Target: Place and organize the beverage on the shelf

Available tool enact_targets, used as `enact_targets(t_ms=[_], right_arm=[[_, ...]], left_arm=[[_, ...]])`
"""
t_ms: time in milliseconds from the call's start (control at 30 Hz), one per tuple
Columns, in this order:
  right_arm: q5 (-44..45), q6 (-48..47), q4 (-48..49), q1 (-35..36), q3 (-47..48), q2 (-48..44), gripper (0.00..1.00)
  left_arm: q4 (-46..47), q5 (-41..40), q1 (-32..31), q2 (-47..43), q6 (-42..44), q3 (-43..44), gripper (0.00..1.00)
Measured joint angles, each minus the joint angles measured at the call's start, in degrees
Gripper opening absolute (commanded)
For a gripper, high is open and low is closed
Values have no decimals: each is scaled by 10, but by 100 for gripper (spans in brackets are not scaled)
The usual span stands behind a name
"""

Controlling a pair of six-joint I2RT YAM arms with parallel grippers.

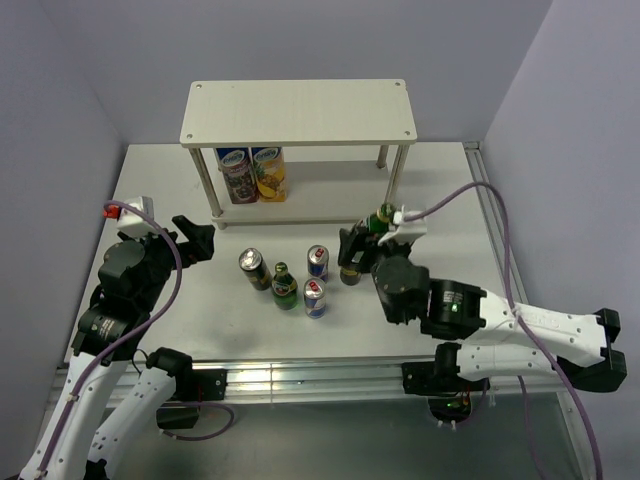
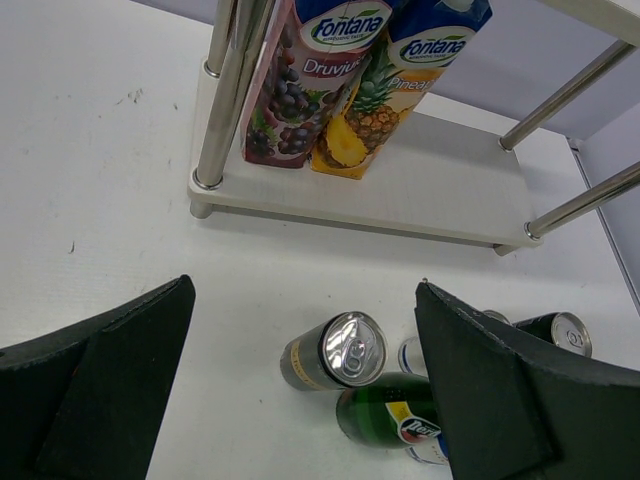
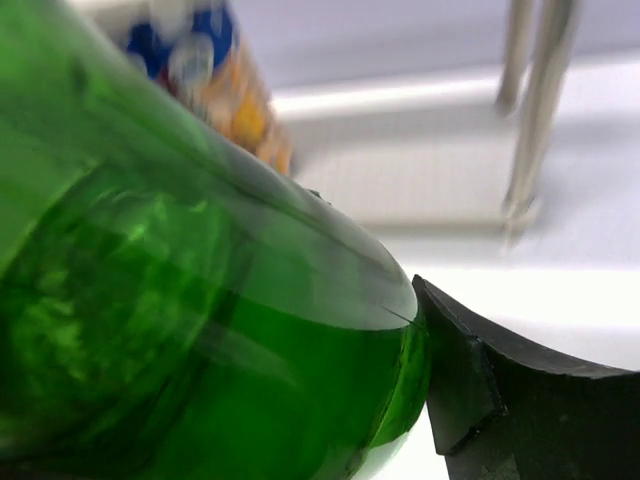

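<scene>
The shelf (image 1: pixel 300 110) stands at the back of the table, its lower board (image 2: pixel 440 190) showing in the left wrist view. My right gripper (image 1: pixel 362 243) is shut on a green bottle (image 1: pixel 379 220) in front of the shelf's right legs. That bottle (image 3: pixel 200 330) fills the right wrist view, with one black finger (image 3: pixel 490 390) pressed on its side. On the table stand a dark can (image 1: pixel 253 268), a second green bottle (image 1: pixel 284 288), two blue-and-silver cans (image 1: pixel 317 262) (image 1: pixel 314 298) and another dark can (image 1: pixel 350 273). My left gripper (image 1: pixel 195 240) is open, left of the group; a dark can (image 2: pixel 335 352) and the bottle (image 2: pixel 390 415) lie ahead of it.
Two Fontana juice cartons (image 1: pixel 250 173) stand on the left of the lower board (image 1: pixel 300 205). The shelf's metal legs (image 2: pixel 225 100) rise near the cartons. A cable (image 1: pixel 470 195) loops over the right side of the table. Walls close in on the left, back and right.
</scene>
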Motion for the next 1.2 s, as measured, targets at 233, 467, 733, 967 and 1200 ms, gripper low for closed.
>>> enact_targets(t_ms=[233, 467, 733, 967, 1200], right_arm=[[-64, -192, 59, -144, 183, 99, 0], [-148, -258, 60, -263, 363, 233, 0], [-218, -264, 25, -377, 502, 371, 0], [-252, -258, -5, -424, 589, 480, 0], [-259, -235, -4, -442, 585, 502, 0]], left_arm=[[0, 2, 0, 0, 0, 0, 99], [0, 3, 0, 2, 0, 0, 99], [-1, 14, 0, 9, 0, 0, 99], [0, 21, 0, 11, 0, 0, 99], [0, 28, 0, 19, 0, 0, 99]])
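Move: The right hand already holds the green bottle; the spot it is bound for, near the right end of the shelf's top board, lies about 29 cm ahead, 3 cm right and 2 cm up. The shelf's front right post is some 24 cm ahead, 7 cm right and 17 cm down; the black can is 9 cm ahead, 2 cm left and 30 cm below. From the left hand, that spot is roughly 28 cm ahead, 31 cm right and 4 cm up. Right hand carries the green bottle some 30 cm forward, up 15 cm, then down over the top board. ##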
